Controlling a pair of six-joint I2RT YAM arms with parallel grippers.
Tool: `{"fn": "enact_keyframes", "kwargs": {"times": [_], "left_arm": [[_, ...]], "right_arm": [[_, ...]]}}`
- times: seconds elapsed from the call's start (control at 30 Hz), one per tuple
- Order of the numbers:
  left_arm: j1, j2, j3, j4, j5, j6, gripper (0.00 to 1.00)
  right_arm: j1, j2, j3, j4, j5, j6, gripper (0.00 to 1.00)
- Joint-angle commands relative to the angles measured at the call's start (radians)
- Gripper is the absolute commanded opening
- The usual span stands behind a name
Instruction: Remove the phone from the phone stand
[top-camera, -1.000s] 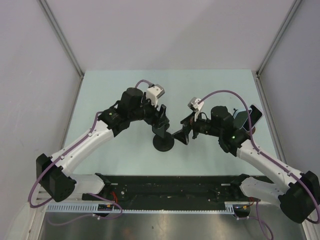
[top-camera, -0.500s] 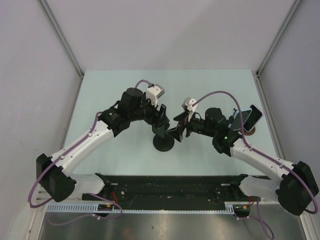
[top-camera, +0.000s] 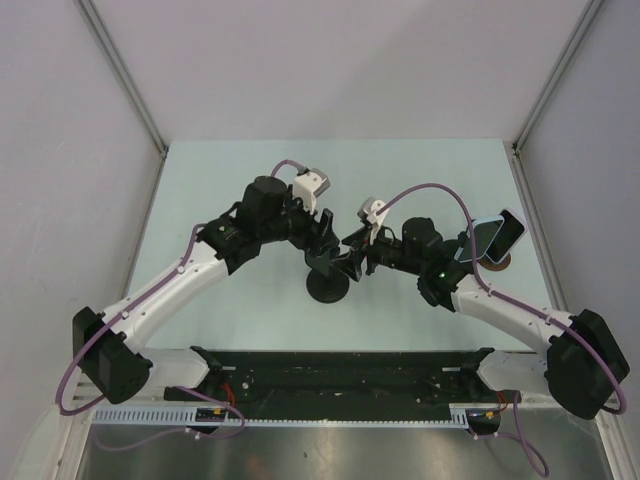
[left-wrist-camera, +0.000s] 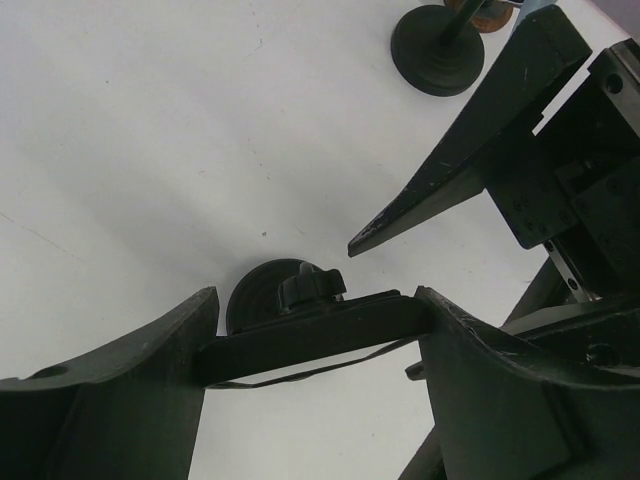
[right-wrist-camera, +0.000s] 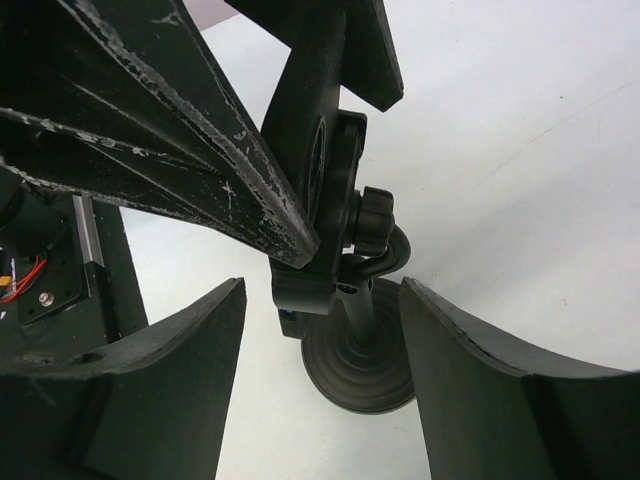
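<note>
A black phone stand (top-camera: 327, 287) stands mid-table, with a dark phone (left-wrist-camera: 320, 335) in its holder. My left gripper (top-camera: 322, 240) is shut on the phone; in the left wrist view its fingers (left-wrist-camera: 150, 370) press on both ends of the phone, above the stand's round base (left-wrist-camera: 250, 300). My right gripper (top-camera: 350, 262) is open around the stand's holder and stem. In the right wrist view its fingers (right-wrist-camera: 190, 350) straddle the stand's holder (right-wrist-camera: 320, 285) and stem above the base (right-wrist-camera: 360, 370), without touching them.
A second stand (top-camera: 497, 260) holding a light-screened phone (top-camera: 497, 238) stands near the right wall; its base shows in the left wrist view (left-wrist-camera: 437, 45). A black rail (top-camera: 340, 365) runs along the near edge.
My right gripper has moved left, from beside the stand to around its holder and stem. The left gripper has stayed on the phone.
</note>
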Motion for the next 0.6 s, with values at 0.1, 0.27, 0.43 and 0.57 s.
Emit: {"fn": "enact_keyframes", "kwargs": {"times": [0.1,0.27,0.43,0.57], "left_arm": [[-0.026,0.002,-0.004,0.057,0.048,-0.046,0.10],[-0.031,0.002,-0.006,0.059,0.043,-0.045,0.13],[-0.033,-0.009,-0.007,0.057,0.022,-0.036,0.25],[-0.033,-0.020,-0.010,0.059,-0.005,-0.020,0.44]], "right_arm": [[0.006,0.012,-0.007,0.078,0.011,-0.012,0.63],[0.004,0.014,-0.010,0.084,0.009,-0.013,0.43],[0.007,0.002,-0.014,0.077,0.008,-0.010,0.08],[0.009,-0.011,-0.019,0.070,0.017,-0.008,0.01]]}}
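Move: The lower near end of the phone and its holder is already between my open right fingertips, about 1 cm to the left of my right hand point and level with it. From that hand, the stand's knob is some 3 cm ahead, 2 cm left and 1 cm up, and the stand's round base about 2 cm ahead, 3 cm left and 14 cm down. From my left hand, which holds the phone and holder across, that end is about 3 cm back, 3 cm right and 2 cm below. I shut my right fingers from roughly two-thirds open to a quarter, slowly and then quickly, and pinch the lower near end of the phone and holder just under my left hand's near finger. My right hand stays in place without turning, and my left hand keeps its wide grip across the phone and holder, all but still. ##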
